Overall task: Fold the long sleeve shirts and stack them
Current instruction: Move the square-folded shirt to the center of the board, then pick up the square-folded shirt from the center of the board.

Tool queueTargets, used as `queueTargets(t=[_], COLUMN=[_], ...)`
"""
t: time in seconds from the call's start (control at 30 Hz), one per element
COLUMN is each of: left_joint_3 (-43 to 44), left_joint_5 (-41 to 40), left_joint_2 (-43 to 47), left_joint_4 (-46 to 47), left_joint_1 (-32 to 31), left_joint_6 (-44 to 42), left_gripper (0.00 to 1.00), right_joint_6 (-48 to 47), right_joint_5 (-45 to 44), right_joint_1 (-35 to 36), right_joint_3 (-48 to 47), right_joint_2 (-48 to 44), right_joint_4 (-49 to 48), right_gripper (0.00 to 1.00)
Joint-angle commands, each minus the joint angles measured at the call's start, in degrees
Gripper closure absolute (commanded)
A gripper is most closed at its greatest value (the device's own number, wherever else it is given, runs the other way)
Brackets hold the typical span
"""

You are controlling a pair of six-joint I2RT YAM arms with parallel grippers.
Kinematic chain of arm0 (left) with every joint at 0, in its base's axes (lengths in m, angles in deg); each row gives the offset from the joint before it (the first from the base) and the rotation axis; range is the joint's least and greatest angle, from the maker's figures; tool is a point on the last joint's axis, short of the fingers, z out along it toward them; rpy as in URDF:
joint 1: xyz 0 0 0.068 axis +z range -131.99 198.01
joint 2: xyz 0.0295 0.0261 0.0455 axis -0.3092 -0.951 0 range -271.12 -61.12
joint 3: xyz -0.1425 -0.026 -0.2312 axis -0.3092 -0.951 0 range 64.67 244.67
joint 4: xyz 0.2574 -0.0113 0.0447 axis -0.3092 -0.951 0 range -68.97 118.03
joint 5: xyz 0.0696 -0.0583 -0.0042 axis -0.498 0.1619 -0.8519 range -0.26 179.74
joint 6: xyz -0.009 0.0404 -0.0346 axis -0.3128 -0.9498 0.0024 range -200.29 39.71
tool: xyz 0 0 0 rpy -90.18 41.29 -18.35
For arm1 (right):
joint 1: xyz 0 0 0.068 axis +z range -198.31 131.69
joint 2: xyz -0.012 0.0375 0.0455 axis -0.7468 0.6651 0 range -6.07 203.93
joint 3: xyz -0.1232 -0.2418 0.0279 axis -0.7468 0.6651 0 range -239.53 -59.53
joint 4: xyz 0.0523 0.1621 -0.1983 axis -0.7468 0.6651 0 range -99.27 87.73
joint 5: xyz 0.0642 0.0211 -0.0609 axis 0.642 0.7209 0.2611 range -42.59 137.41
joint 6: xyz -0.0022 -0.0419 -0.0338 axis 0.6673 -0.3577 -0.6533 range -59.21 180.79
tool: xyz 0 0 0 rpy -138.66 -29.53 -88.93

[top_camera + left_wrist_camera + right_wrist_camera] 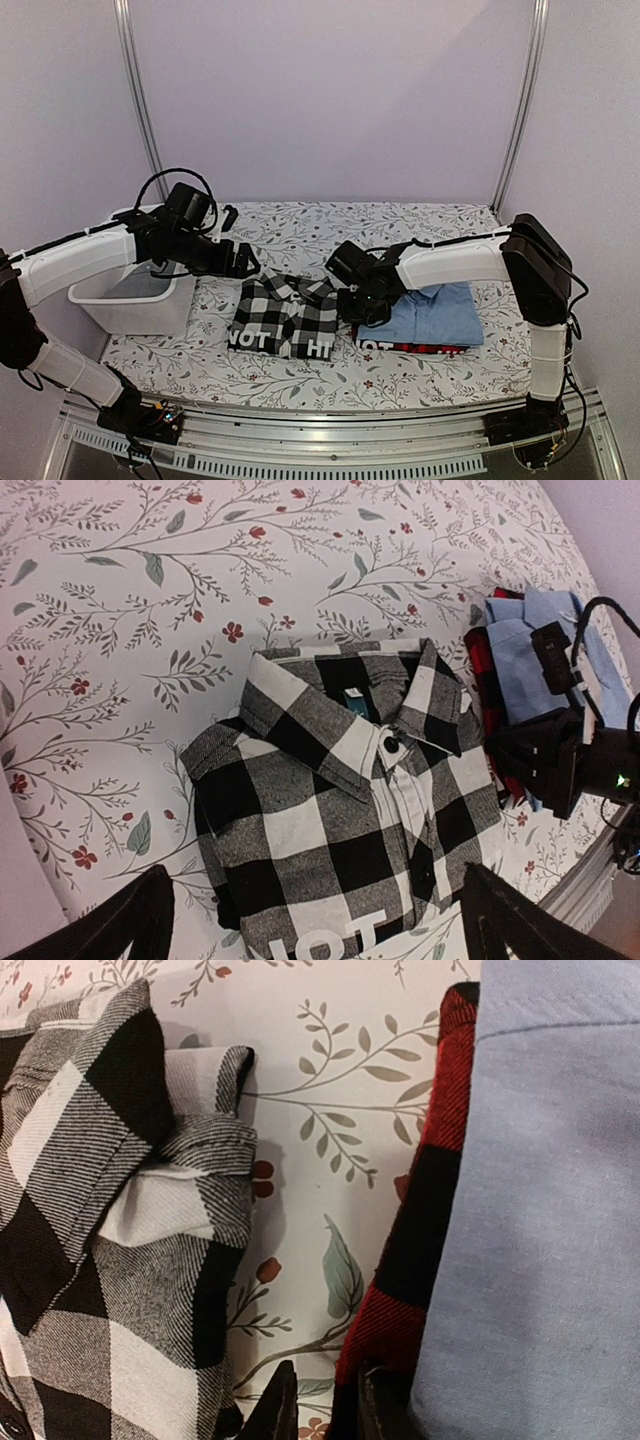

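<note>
The black-and-white checked shirt (285, 318) (340, 810) (110, 1210) lies folded on the table's middle, collar toward the back, white lettering at its near end. To its right, the folded light blue shirt (440, 312) (525, 630) (550, 1210) rests on the red-and-black shirt (400, 347) (487, 670) (420, 1220). My left gripper (245, 262) (320, 930) hangs wide open above the checked shirt's left rear, holding nothing. My right gripper (352, 300) (325, 1390) sits low in the gap between the two piles, jaws narrowly parted, the red-and-black shirt's edge beside its right finger.
A white plastic tub (130, 300) stands at the left edge of the flowered tablecloth (330, 225). A metal rail runs along the near table edge. Upright poles flank the back wall.
</note>
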Motion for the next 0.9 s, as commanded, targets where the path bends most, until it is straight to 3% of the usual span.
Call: queueTargets(t=[0.0, 0.27, 0.4, 0.63, 0.87], left_joint_3=[-1.0, -1.9, -2.8, -3.9, -4.1], left_joint_5=[-0.9, -1.5, -1.2, -1.1, -0.5], left_joint_2=[0.7, 1.0, 1.2, 1.8, 2.0], left_joint_4=[1.0, 1.3, 1.7, 1.3, 1.4], left_joint_1=[1.1, 1.4, 1.4, 1.7, 1.8], left_joint_6=[0.9, 2.3, 2.5, 2.2, 2.2], left_gripper=[0.00, 0.00, 0.00, 0.00, 0.00], right_joint_6=[-0.1, -0.5, -0.7, 1.5, 4.7], right_joint_5=[0.6, 2.6, 5.2, 4.9, -0.5], right_joint_1=[1.1, 2.6, 2.9, 2.9, 3.7], right_joint_3=[-1.5, -3.2, -3.2, -1.1, 6.1], right_joint_2=[-0.6, -2.8, -2.1, -2.0, -10.1], right_joint_4=[-2.0, -5.6, -9.3, -12.3, -11.8], right_gripper=[0.75, 0.45, 0.36, 0.37, 0.40])
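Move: The right hand is low at the left edge of the blue-and-red shirt stack. The middle of the checked shirt lies about 12 cm to its left, 1 cm back and 2 cm below. The stack's middle is some 14 cm to its right, 1 cm back and 1 cm below. From the waiting left hand, the checked shirt is about 9 cm right, 2 cm back and 15 cm below. The opening right hand goes about 6 cm left and 3 up against the checked shirt, then 1.5 right. ##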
